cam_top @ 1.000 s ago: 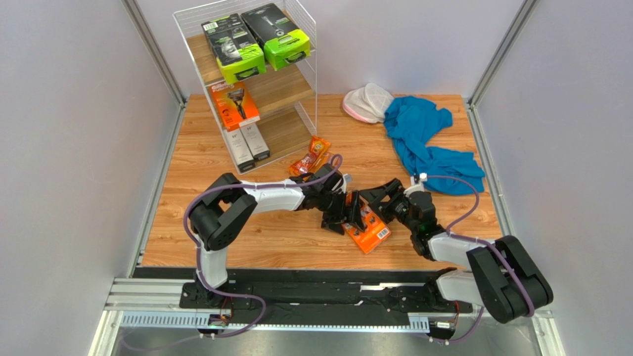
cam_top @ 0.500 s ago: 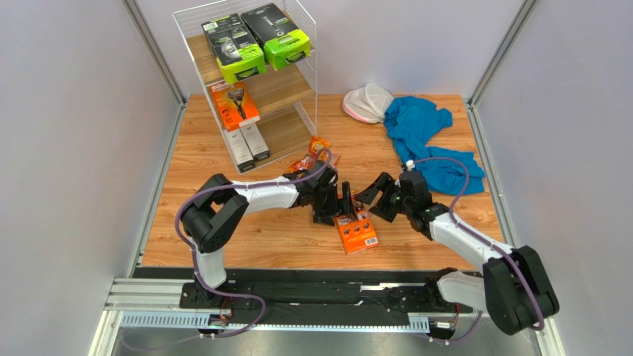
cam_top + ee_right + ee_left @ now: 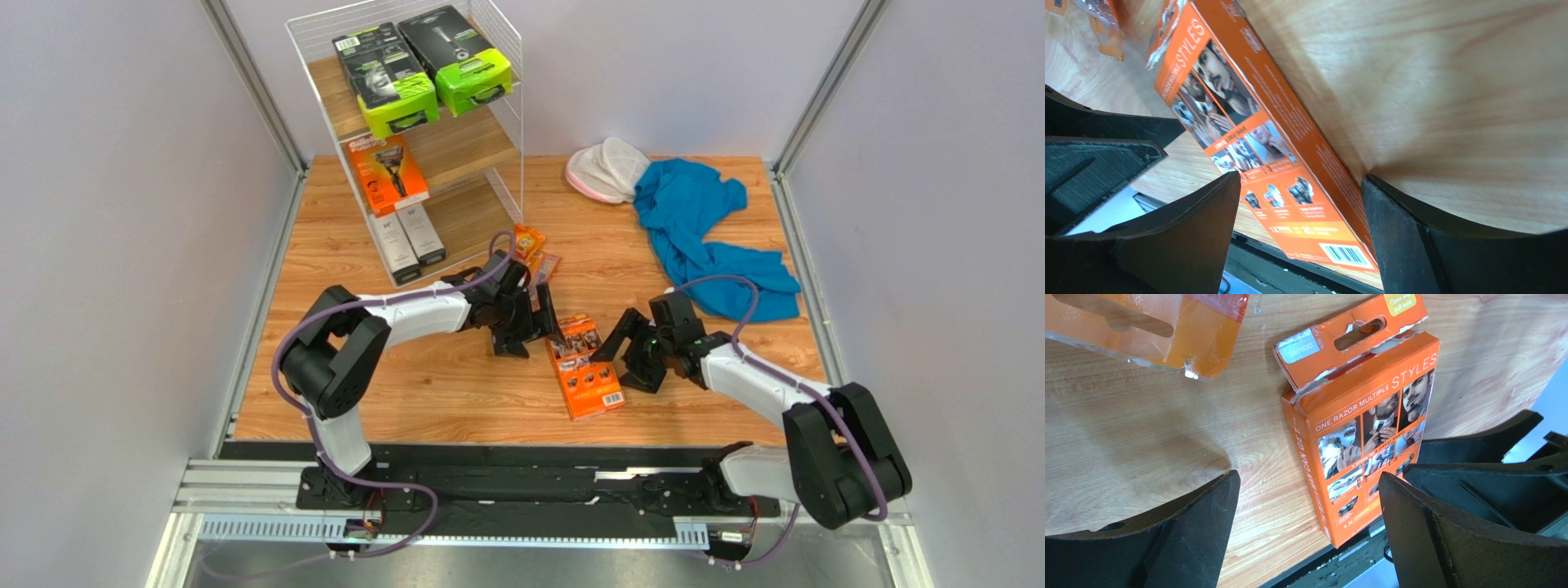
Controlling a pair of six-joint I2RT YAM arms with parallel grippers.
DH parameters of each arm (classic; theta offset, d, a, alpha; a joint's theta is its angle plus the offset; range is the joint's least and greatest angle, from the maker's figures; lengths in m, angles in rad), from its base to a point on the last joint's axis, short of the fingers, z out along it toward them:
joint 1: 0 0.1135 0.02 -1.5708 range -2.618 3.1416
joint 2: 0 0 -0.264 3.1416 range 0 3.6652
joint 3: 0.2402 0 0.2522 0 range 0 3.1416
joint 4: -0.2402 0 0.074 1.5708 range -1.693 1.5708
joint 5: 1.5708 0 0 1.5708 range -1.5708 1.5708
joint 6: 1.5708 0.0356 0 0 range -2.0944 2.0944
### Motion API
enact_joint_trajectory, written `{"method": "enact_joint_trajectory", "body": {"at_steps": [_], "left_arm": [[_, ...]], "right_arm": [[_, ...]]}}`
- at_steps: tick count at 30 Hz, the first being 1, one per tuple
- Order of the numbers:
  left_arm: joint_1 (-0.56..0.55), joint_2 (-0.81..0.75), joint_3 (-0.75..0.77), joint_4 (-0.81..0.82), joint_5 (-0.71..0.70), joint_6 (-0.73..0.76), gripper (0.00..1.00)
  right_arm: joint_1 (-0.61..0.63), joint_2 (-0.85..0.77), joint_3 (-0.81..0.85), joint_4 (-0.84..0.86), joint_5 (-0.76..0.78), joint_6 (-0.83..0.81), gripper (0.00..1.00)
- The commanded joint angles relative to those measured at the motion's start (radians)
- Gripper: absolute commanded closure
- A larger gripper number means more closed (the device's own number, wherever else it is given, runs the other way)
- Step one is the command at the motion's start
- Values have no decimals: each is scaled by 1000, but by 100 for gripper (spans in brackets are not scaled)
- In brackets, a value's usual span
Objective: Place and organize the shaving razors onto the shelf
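An orange razor box lies flat on the table, picture side up, between my two grippers; it also shows in the wrist views. My left gripper stands open just left of it, empty. At the box's right edge my right gripper is open, its fingers straddling the barcode corner. Two small orange blister packs lie behind the left gripper. The shelf carries two black-and-green packs on top and an orange box on the middle tier.
Two slim grey-white boxes stand on the shelf's lowest tier. A blue cloth and a white round item lie at the back right. Grey walls close in both sides of the table.
The orange box, loose between both grippers a second ago, now lies flat and free. My left gripper has drawn back to the upper left; the right one has shifted to the box's right edge.
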Motion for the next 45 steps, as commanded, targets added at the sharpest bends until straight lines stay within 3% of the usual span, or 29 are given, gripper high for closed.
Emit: {"method": "enact_joint_trajectory", "body": {"at_steps": [1,11,15,21,27,30,33,40,45], "left_arm": [[3,-21,41,-17,26,23,7],[-14,76,38,97,146,-22,8],[-30,86,41,98,152,-22,8],[-35,70,33,101,192,-20,9],[-43,22,-25,121,195,-26,10],[-43,20,-37,129,201,-28,10],[-43,19,-34,129,198,-26,10],[-43,13,-42,152,193,-42,10],[-43,11,-46,184,207,-49,10]], "right_arm": [[10,81,22,81,-41,-15,21],[156,164,-84,533,-154,143,23],[187,193,-118,613,-116,196,26],[248,68,-228,730,183,292,32],[279,-169,-264,606,465,302,33],[279,-208,-264,584,503,295,38],[279,-128,-229,589,436,273,48],[282,191,-118,665,155,250,55],[285,190,-146,738,131,255,72]]}}
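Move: The orange razor box lies on the table between the hands, its middle about 5 cm left of and level with the right hand and 2 cm below it. From the left hand, it is some 8 cm right, 3 cm back and 4 cm below. Two small orange razor packs lie beyond the left hand, the nearer 13 cm straight ahead, the other 18 cm ahead and 2 cm left, both about 4 cm below. The right hand sweeps left about 8 cm against the orange box, backs off right and up, then comes down again forward and left, tipping its fingers some 20 degrees more forward and closing to about half open around the box's right long edge. The left hand stays low and wide open by the box's left side, working back and forth within about 4 cm. ##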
